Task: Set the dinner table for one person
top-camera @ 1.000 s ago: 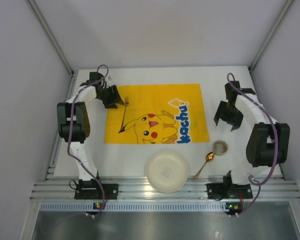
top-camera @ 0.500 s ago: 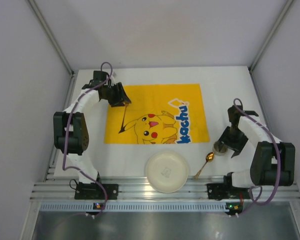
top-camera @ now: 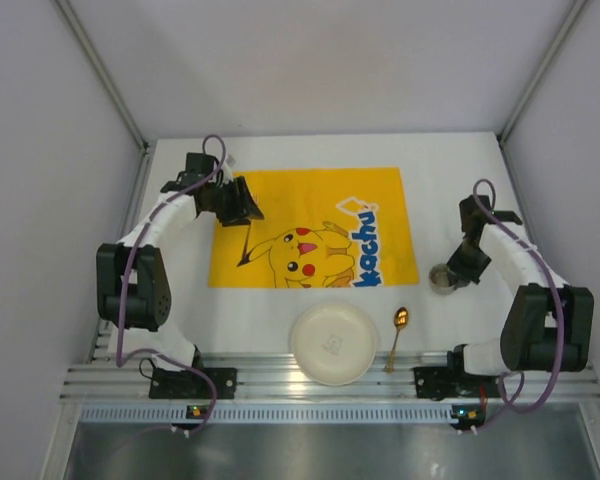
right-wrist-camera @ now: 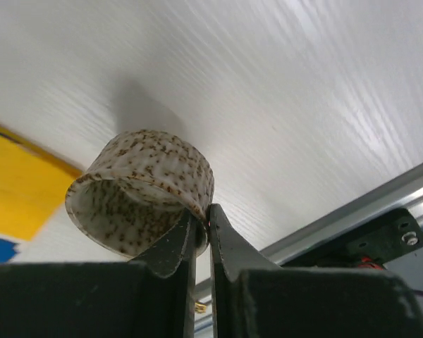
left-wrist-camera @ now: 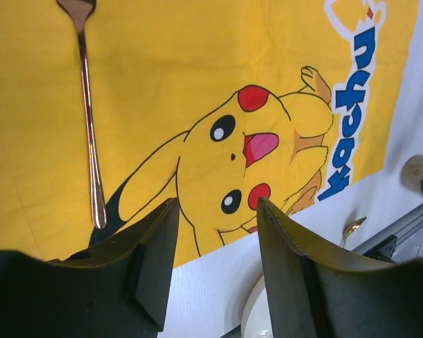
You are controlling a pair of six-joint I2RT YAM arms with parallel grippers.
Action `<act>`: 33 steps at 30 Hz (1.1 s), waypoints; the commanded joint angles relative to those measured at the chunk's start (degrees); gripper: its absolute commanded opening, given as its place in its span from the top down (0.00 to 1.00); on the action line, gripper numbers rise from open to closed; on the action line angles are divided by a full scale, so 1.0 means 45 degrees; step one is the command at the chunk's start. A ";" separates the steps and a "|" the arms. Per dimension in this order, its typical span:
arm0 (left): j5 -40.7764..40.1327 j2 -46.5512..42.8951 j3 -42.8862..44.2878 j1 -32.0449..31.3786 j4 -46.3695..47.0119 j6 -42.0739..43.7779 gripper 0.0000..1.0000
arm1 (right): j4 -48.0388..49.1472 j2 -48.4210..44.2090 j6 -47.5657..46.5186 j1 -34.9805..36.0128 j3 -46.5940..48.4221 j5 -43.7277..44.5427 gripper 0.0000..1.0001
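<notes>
On the white dinner table [top-camera: 435,165] lies a yellow Pikachu cloth [top-camera: 320,225]. A thin gold fork [top-camera: 246,243] lies flat on the cloth's left part; in the left wrist view the fork [left-wrist-camera: 89,120] is ahead and to the left of my fingers. My left gripper [top-camera: 246,206] hovers open over the cloth with nothing between its jaws [left-wrist-camera: 217,208]. My right gripper [top-camera: 458,268] is shut on the rim of a small brown-speckled cup [top-camera: 441,278]; one finger sits inside the cup [right-wrist-camera: 144,186] and one outside, where the gripper [right-wrist-camera: 203,220] pinches its wall.
A round white plate [top-camera: 332,344] sits at the near edge below the cloth, with a gold spoon [top-camera: 398,328] just to its right. The metal rail [top-camera: 330,380] runs along the front. Grey walls enclose the table on three sides.
The right arm came down to the cup and its jaws shut on the rim. The spoon has shifted left and turned more upright. The left gripper drifted slightly right above the fork.
</notes>
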 commanded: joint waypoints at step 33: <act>-0.1211 -0.5156 -0.2903 -0.0747 -0.1811 -0.0459 0.46 | -0.1497 1.4267 0.0141 0.3233 2.0663 -0.0729 0.17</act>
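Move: The right hand already holds the cup just off the table, pinched by its wall, the cup's middle about 3 cm left of the fingers. Its place, the yellow mat's far right corner, lies roughly 33 cm ahead, 15 cm left and 3 cm lower. The spoon lies some 14 cm back and 13 cm left, the plate about 15 cm back and 27 cm left, both about 5 cm lower. From the left hand that place is some 14 cm ahead, 30 cm right and 10 cm down. Keeping its pinch on the cup's wall, the right hand carries the cup some 33 cm forward and 13 cm left in a quick arc, about 13 cm up and down again, to the mat's far right corner, fingers tipping outward and turning slightly counter-clockwise; there they open wide and release the cup. The left hand, empty and half open, draws back about 8 cm and rises 3. ##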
